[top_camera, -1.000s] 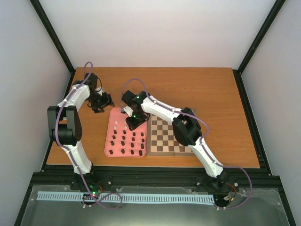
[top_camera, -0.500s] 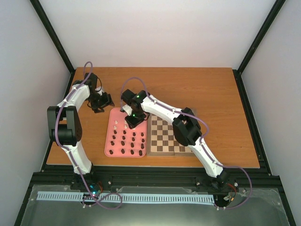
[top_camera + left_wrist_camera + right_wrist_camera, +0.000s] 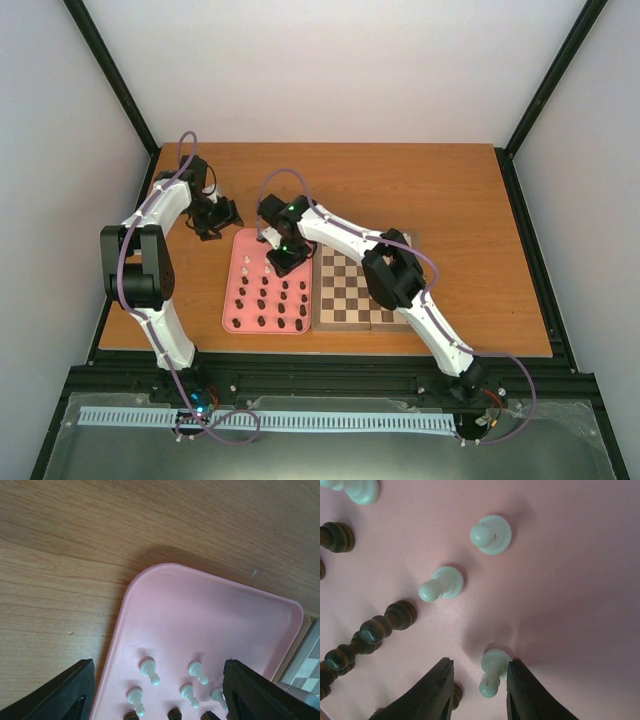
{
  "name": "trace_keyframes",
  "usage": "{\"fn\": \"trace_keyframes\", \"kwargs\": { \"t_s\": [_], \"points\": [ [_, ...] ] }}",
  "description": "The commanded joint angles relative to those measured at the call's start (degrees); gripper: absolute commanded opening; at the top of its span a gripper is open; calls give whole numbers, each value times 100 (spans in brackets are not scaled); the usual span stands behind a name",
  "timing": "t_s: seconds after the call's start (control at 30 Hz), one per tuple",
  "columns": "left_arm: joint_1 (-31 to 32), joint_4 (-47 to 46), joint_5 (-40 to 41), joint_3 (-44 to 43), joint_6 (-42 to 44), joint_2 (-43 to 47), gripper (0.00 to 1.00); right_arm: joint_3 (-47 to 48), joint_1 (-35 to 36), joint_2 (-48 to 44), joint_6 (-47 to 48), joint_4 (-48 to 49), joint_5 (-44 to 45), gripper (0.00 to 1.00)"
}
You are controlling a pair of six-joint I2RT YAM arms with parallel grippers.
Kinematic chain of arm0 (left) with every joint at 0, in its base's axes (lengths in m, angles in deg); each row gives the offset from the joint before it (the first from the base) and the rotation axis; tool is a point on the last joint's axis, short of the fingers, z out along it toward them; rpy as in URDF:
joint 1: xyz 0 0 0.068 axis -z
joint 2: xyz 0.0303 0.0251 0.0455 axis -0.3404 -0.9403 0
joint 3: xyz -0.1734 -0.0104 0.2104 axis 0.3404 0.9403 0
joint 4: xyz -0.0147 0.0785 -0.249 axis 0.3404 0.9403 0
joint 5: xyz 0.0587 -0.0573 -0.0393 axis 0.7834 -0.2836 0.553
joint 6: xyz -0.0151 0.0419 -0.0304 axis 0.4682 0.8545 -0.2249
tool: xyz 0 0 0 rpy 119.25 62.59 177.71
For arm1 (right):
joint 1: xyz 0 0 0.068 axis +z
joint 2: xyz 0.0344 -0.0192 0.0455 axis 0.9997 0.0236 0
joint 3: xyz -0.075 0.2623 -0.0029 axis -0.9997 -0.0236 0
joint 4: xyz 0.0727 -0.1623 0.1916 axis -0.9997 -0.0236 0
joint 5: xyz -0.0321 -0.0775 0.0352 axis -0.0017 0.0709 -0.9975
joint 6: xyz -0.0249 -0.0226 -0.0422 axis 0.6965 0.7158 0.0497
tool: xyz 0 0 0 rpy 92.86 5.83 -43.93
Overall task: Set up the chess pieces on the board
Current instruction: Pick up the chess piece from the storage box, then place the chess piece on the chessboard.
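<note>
The board [image 3: 345,322] lies right of a pink tray [image 3: 233,300] that holds dark pieces [image 3: 271,305] and a few white pieces [image 3: 247,268]. My right gripper [image 3: 272,262] is low over the tray's far part. In the right wrist view its jaws [image 3: 480,666] stand open round an upright white pawn [image 3: 493,672]: the right finger [image 3: 525,695] touches the pawn's base and the left finger stands apart. My left gripper [image 3: 159,665] hangs open just off the tray's far left corner, over the bare table, holding nothing.
More white pawns [image 3: 491,534] and dark pieces [image 3: 385,622] stand close round the right gripper. The tray's rim [image 3: 125,610] meets bare wooden table [image 3: 60,555]. A corner of the board [image 3: 312,650] shows at the right of the left wrist view.
The right arm has shifted slightly over the tray's far part. The left arm has not moved.
</note>
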Motion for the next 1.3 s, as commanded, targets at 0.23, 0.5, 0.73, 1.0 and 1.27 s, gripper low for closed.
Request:
{"fn": "trace_keyframes", "kwargs": {
  "t_s": [0.23, 0.5, 0.73, 1.0, 1.27],
  "points": [
    [15, -35, -90, -31, 55, 158, 79, 173, 5, 6, -20, -102, 232, 13],
    [17, -23, -81, -42, 55, 175, 79, 162, -68, -275, -88, -80, 628, 3],
    [20, -11, -36, -46, 70, 219, 79, -514, -571, -1478, -472, 118, 991, 3],
    [17, -1, -33, -68, 75, 191, 79, -3292, -1543, -3475, -758, 309, 1145, 3],
    [20, -17, -45, -46, 62, 130, 79, -5262, -2215, -4715, -910, 706, 922, 3]
  ]
}}
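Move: A white pawn stands in the pink storage box right between the right hand's parted fingers, its middle about 1 cm below the hand point. Another white pawn is 5 cm to its left and level with it, a second 5 cm left and 3 cm farther out, and a dark piece stands 3 cm behind it. From the idle left hand the aimed-at pawn lies roughly 15 cm to the right, 8 cm back and 7 cm lower. The white pawn is pinched by the right fingers, which close from a small gap to nearly shut while the hand hardly shifts. Then the arm speeds up: it lifts about 11 cm, reaching a little forward, and sweeps some 24 cm right over the chessboard, drawing back and sinking about 4 cm at the end, the hand turning about 30 degrees clockwise with its grip kept. ##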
